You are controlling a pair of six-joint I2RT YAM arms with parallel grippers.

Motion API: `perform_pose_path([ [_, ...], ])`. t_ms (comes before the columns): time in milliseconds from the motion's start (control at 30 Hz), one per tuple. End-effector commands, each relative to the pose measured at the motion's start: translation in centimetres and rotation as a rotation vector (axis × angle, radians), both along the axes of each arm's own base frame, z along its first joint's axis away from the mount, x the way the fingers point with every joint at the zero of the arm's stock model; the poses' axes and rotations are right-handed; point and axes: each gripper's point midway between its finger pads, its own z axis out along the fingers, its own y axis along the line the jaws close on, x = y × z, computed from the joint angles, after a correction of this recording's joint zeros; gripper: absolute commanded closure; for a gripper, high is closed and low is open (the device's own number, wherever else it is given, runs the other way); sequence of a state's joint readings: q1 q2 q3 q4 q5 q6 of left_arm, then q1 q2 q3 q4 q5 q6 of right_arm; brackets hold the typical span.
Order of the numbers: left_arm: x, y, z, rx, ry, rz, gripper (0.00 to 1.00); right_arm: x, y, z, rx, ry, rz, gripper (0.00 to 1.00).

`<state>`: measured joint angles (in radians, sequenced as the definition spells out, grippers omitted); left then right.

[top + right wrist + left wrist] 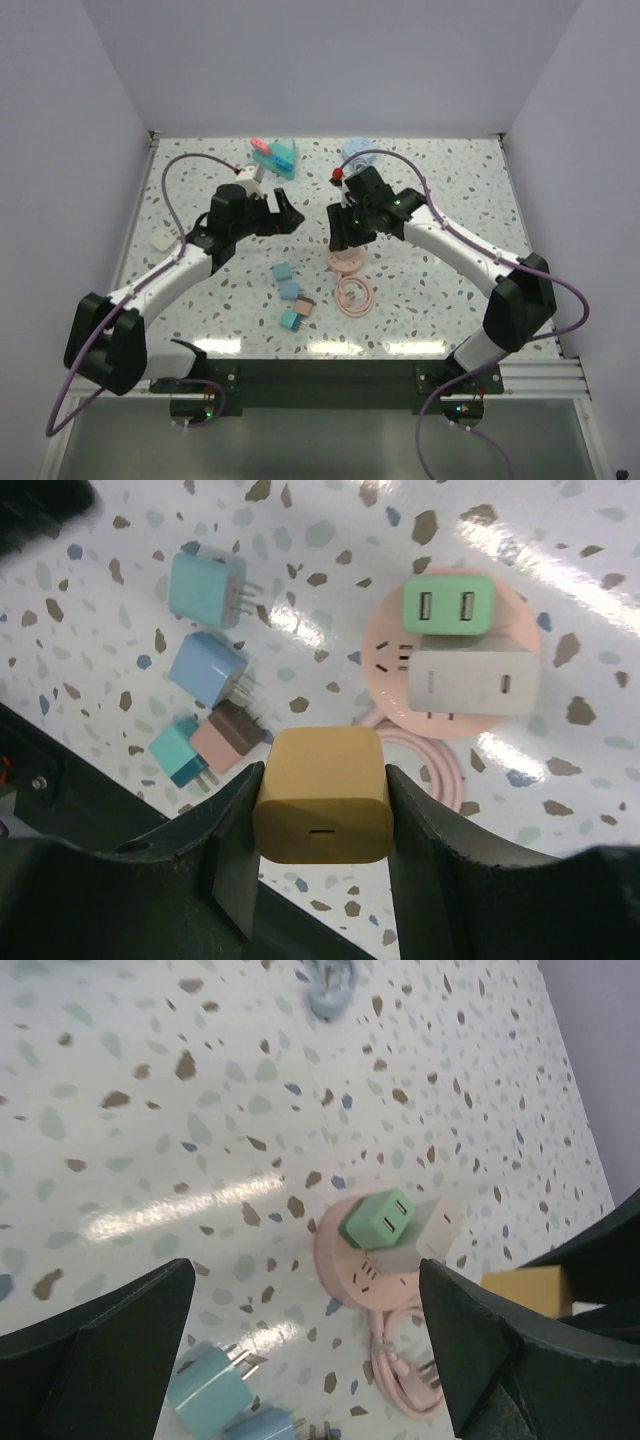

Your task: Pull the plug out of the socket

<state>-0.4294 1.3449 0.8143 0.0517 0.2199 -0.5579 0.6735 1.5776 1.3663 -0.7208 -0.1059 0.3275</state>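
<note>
A round pink socket (347, 262) lies mid-table, with a green plug (449, 607) and a white plug (470, 680) plugged into its top. My right gripper (322, 810) is shut on a tan-yellow plug (322, 795) and holds it in the air, clear of the socket (395, 665), just in front of it. My left gripper (290, 215) is open and empty, hovering left of the socket (365, 1265). The green plug (378, 1218) and the tan-yellow plug (525, 1290) also show in the left wrist view.
Several loose plugs lie near the socket: teal (205, 588), blue (208, 670), pink-brown (230, 738). The socket's pink cable (355, 297) is coiled in front of it. Teal and pink blocks (275, 155) and a pale blue item (360, 152) sit at the back, a white object (162, 241) at the left.
</note>
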Motion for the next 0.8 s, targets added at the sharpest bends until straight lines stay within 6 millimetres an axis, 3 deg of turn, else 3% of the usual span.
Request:
perform_pose_path([
  [0, 1.9, 4.4, 3.5, 0.03, -0.092, 0.195, 0.0, -2.4, 2.9, -2.5, 0.049, 0.11, 0.1, 1.0],
  [100, 1.5, 6.0, 3.1, 0.05, -0.064, 0.228, 0.0, -3.2, 5.3, -3.8, 0.044, 0.115, 0.163, 1.0],
  [167, 1.4, 6.7, 3.0, 0.056, -0.054, 0.245, 0.0, -3.8, 6.6, -6.2, 0.003, 0.154, 0.192, 1.0],
  [200, 1.3, 6.8, 2.8, 0.055, -0.051, 0.238, 0.0, -3.5, 7.2, -6.4, -0.004, 0.152, 0.2, 1.0],
  [233, 1.2, 6.8, 2.8, 0.053, -0.055, 0.231, 0.0, -3.7, 7.2, -8.6, -0.057, 0.19, 0.203, 1.0],
  [267, 1.0, 6.6, 3.2, 0.039, -0.068, 0.219, 0.0, -3.5, 7.3, -9.2, -0.089, 0.188, 0.203, 1.0],
  [467, 0.3, 6.0, 4.2, -0.006, -0.058, 0.179, 0.0, -3.3, 9.5, -11.7, -0.144, 0.228, 0.271, 0.99],
  [533, 0.1, 5.7, 4.6, -0.018, -0.067, 0.164, 0.0, -3.2, 10.3, -11.4, -0.134, 0.223, 0.291, 0.86],
  [567, 0.1, 5.6, 4.6, -0.021, -0.07, 0.16, 0.0, -3.3, 10.3, -11.5, -0.141, 0.232, 0.298, 0.74],
  [600, 0.1, 5.7, 4.5, -0.02, -0.071, 0.164, 0.0, -2.9, 10.6, -11.4, -0.139, 0.224, 0.296, 0.53],
  [667, 0.1, 6.0, 4.3, -0.007, -0.074, 0.175, 0.0, -2.6, 10.7, -10.7, -0.14, 0.207, 0.295, 0.33],
  [700, 0.0, 6.1, 4.1, -0.002, -0.072, 0.175, 0.0, -2.4, 10.7, -9.8, -0.136, 0.189, 0.289, 0.02],
  [767, -0.1, 6.2, 4.0, 0.008, -0.073, 0.17, 0.0, -1.6, 10.3, -8.3, -0.144, 0.139, 0.259, 0.01],
])
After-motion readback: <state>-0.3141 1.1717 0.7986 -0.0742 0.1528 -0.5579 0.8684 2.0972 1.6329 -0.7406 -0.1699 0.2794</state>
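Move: The right hand, already holding the yellow plug above the pink socket, takes it to the table spot beside the farther teal plug: about 10 cm to its left, 3 cm back and 14 cm below. From the hand, that teal plug lies 15 cm left and 2 cm back, the blue plug 13 left and 7 back, the pink plug 9 left and 11 back, the pink socket 2 right and 1 back. The empty left hand has that spot about 8 cm back, 3 cm right and 13 cm below. Down about 12 cm and left some 10 cm, first drawing back a little and then easing forward, the right hand swings the held yellow plug off to the loose plugs. The wrist turns about 15 degrees counter-clockwise and tips further downward; once low, the fingers open wide and let go of the yellow plug beside the farther teal plug. The empty left hand clears away about 6 cm left, rising slightly, its fingers still wide open. ##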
